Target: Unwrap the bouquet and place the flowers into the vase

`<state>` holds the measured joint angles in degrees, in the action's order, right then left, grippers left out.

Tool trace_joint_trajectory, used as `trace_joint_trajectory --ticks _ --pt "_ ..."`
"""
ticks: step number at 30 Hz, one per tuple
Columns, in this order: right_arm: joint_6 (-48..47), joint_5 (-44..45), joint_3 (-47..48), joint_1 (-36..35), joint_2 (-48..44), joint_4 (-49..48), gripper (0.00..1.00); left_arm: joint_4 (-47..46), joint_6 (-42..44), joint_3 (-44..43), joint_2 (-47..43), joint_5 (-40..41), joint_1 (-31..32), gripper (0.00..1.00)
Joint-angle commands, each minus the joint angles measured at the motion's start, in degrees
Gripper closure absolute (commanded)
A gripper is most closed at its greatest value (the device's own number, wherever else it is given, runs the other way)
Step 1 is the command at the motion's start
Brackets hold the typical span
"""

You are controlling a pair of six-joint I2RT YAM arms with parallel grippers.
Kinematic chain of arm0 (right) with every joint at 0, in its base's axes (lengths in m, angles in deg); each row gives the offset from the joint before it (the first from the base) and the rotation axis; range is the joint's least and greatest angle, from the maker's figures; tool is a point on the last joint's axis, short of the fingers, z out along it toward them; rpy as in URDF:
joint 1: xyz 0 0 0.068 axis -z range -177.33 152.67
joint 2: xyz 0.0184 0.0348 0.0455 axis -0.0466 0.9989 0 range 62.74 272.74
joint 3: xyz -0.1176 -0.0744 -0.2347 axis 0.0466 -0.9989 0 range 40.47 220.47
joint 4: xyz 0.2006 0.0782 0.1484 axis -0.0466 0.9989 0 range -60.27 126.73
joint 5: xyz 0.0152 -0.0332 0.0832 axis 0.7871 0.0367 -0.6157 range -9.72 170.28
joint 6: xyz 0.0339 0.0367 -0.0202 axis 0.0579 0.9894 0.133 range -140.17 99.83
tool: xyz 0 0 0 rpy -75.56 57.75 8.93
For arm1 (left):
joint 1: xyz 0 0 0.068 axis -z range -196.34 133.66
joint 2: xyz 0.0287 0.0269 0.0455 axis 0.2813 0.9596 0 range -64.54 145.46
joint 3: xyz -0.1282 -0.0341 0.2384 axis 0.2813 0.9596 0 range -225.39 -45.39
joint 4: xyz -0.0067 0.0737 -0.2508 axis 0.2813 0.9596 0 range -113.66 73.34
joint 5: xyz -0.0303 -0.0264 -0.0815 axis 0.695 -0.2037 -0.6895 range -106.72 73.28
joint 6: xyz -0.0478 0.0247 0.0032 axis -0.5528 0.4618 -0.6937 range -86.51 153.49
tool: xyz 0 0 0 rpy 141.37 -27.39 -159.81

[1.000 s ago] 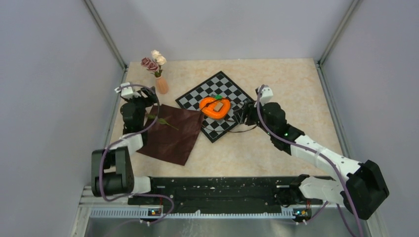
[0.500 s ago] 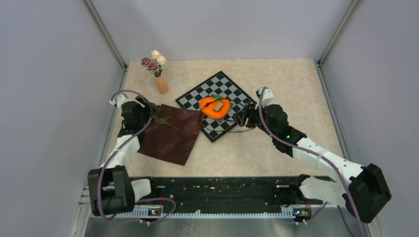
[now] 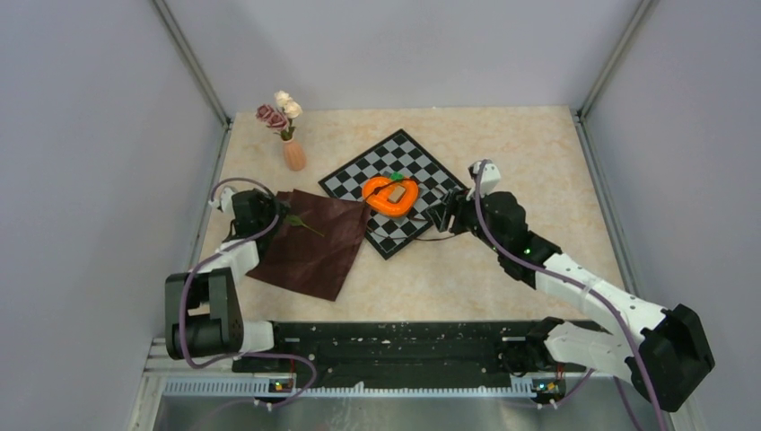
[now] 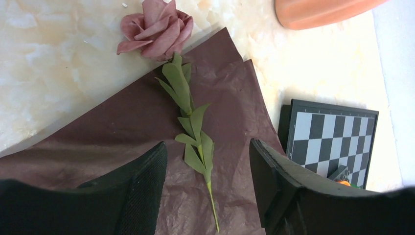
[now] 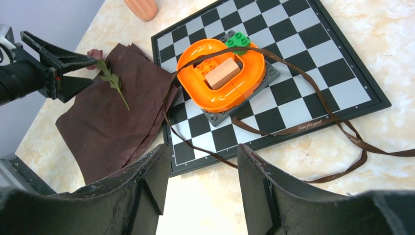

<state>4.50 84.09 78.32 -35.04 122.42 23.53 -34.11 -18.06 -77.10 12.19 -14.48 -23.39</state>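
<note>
The bouquet is undone: its maroon cloth [image 3: 312, 244] lies spread flat at the left of the table. One pink-mauve rose [image 4: 155, 29] lies on the cloth's far corner with its leafy green stem [image 4: 192, 120]. My left gripper [image 4: 207, 164] is open and hovers by the stem's flower end, its fingers apart on either side without touching it. The terracotta vase [image 3: 293, 154] stands upright behind, holding cream and pink flowers [image 3: 278, 109]. My right gripper [image 5: 203, 161] is open and empty over the right edge of the chessboard.
A chessboard [image 3: 354, 177] lies mid-table with an orange heart-shaped object [image 3: 390, 195] on it. The thin dark ribbon [image 5: 313, 122] trails loose across the board and onto the table. A wall runs close along the left side, by the left arm.
My left gripper has dropped from a raised spot near the vase and now sits low at the cloth's left corner, over the stem. The right gripper has barely shifted.
</note>
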Motion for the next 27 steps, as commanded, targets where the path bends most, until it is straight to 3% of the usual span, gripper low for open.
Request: trace_joint_trajectory --ticks 1,15,27 --pt "0.3 1.5 -0.4 0.1 -1.5 -0.4 0.45 -4.7 -2.8 -0.4 2.5 1.9 -0.1 0.35" --pt "0.5 2.4 -0.1 0.1 -1.7 1.0 0.45 -9.2 -7.0 -2.9 11.4 -0.7 -2.8 0.49" --pt "0.6 2.9 -0.2 0.1 -1.4 0.9 0.45 -10.0 -6.3 -4.9 14.5 -1.6 -3.7 0.66"
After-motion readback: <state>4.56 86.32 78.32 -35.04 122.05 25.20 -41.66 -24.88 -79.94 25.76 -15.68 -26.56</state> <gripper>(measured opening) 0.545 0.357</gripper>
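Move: Ahead of the left hand, by about 4 cm and some 6 cm below, lies the leafy stem of the last pink rose, hardly 1 cm to its left. The rose head is roughly 7 cm ahead and 5 cm left; the wrapping paper's middle is 5 cm back and 7 cm right. The vase stands about 16 cm ahead, 3 cm right. From the idle right hand the stem is around 38 cm left, 10 cm ahead and 18 cm below. Sinking about 4 cm onto the upper stem just behind the rose head, the left hand drifts some 2 cm left on the way down, then levels off and slides forward, about 2.5 cm in all. Its fingers draw in to roughly half their opening, one on each side of the leafy stem, while the wrist turns slightly counter-clockwise; a grip on the stem can't be seen yet. ##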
